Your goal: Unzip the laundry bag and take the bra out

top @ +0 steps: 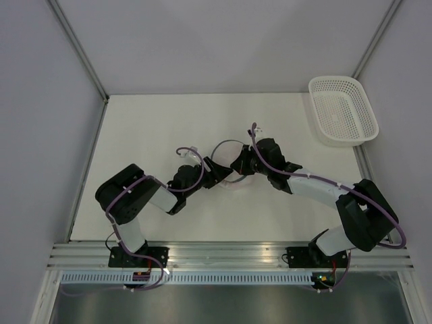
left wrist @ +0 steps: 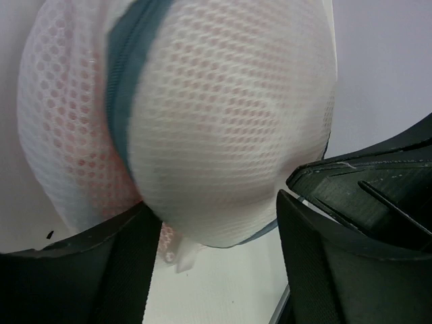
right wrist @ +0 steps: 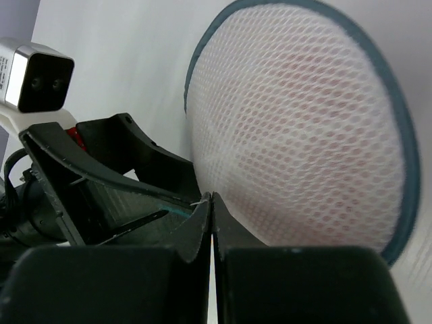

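Note:
The laundry bag [top: 226,158] is a round white mesh drum with a grey zipper rim, lying mid-table between both grippers. Salmon-pink bra [left wrist: 71,155] fabric shows through the mesh, also in the right wrist view [right wrist: 304,94]. My left gripper [left wrist: 212,202] is open wide at the bag's near-left side, the bag's lower edge bulging between its fingers [left wrist: 101,270]. My right gripper [right wrist: 212,197] is shut, its tips over the bag's mesh face; a tiny white sliver shows at the tips, and I cannot tell whether anything is pinched. In the top view the left gripper [top: 217,177] and right gripper [top: 239,167] nearly meet.
A white perforated plastic basket [top: 335,141] stands at the table's far right corner. The left gripper's body and camera [right wrist: 40,81] sit close beside my right fingers. Grey walls enclose the table on three sides.

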Robot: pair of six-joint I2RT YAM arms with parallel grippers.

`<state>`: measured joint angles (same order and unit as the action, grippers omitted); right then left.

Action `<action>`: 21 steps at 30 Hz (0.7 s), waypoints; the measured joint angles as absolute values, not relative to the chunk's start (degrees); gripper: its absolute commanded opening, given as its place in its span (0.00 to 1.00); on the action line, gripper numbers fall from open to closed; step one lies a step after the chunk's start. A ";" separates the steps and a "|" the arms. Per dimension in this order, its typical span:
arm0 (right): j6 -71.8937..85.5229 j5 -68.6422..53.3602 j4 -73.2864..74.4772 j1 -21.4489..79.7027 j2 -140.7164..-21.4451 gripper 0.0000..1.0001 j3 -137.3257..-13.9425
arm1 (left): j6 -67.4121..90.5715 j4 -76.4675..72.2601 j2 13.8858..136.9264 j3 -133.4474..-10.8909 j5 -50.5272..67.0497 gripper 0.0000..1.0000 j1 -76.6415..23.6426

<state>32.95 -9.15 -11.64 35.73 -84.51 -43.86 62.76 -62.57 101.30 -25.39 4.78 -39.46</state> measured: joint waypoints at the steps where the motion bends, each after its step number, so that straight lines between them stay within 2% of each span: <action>1: 33.01 -9.17 -11.66 35.64 -84.36 0.00 -43.75 | 63.07 -62.70 101.80 -25.74 4.64 0.58 -39.46; 2: 33.10 -9.19 -11.64 35.62 -84.27 0.01 -43.59 | 63.42 -62.94 102.39 -26.04 4.58 0.46 -39.42; 3: 33.21 -9.21 -11.57 35.59 -84.18 0.00 -43.38 | 63.68 -63.33 103.00 -26.35 4.60 0.21 -39.24; 5: 33.21 -9.32 -11.42 35.62 -83.90 0.00 -42.83 | 63.96 -64.77 104.18 -26.76 4.95 0.04 -38.76; 12: 32.84 -9.37 -8.23 35.62 -76.29 0.01 -39.75 | 64.31 -69.19 103.33 -25.76 5.39 0.02 -37.85; 13: 32.71 -9.43 -7.68 35.62 -74.50 0.03 -39.40 | 64.40 -69.06 102.28 -25.17 5.56 0.02 -37.85; 14: 32.60 -9.56 -7.14 35.62 -72.38 0.16 -39.05 | 64.53 -68.64 101.14 -24.67 5.69 0.02 -37.85; 15: 32.45 -9.63 -6.61 35.64 -70.74 0.22 -38.83 | 64.69 -68.05 99.20 -23.99 5.87 0.02 -37.87; 17: 31.79 -9.65 -5.10 35.92 -66.52 0.28 -38.20 | 65.19 -64.64 94.91 -23.53 5.76 0.02 -38.22; 18: 31.53 -9.58 -4.43 36.27 -64.55 0.36 -37.80 | 65.73 -61.36 91.77 -23.51 5.34 0.02 -38.57; 21: 31.09 -8.60 -1.67 39.07 -60.14 0.44 -37.15 | 67.53 -52.27 84.16 -23.94 3.64 0.02 -39.77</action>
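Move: Just between the left hand's spread fingers stands the laundry bag's near, zipped edge, about 1 cm ahead, 1 cm to the right and nearly level; the bag's middle is some 4 cm ahead, 2 cm to the right and a little below. From the shut right fingertips, close beside the left ones at the bag's near side, the bag's middle lies roughly 2 cm ahead, 1 cm to the left and 4 cm down. Easing forward some 1.5 cm, the left hand shuts its fingers on the near edge of the laundry bag and pinches the mesh beside the zip, then lifts it about 7 cm while drawing back roughly 3 cm. The right hand comes away from the bag, up and back by about 6.5 cm each and slightly right, parting its fingers nearly halfway late on. ##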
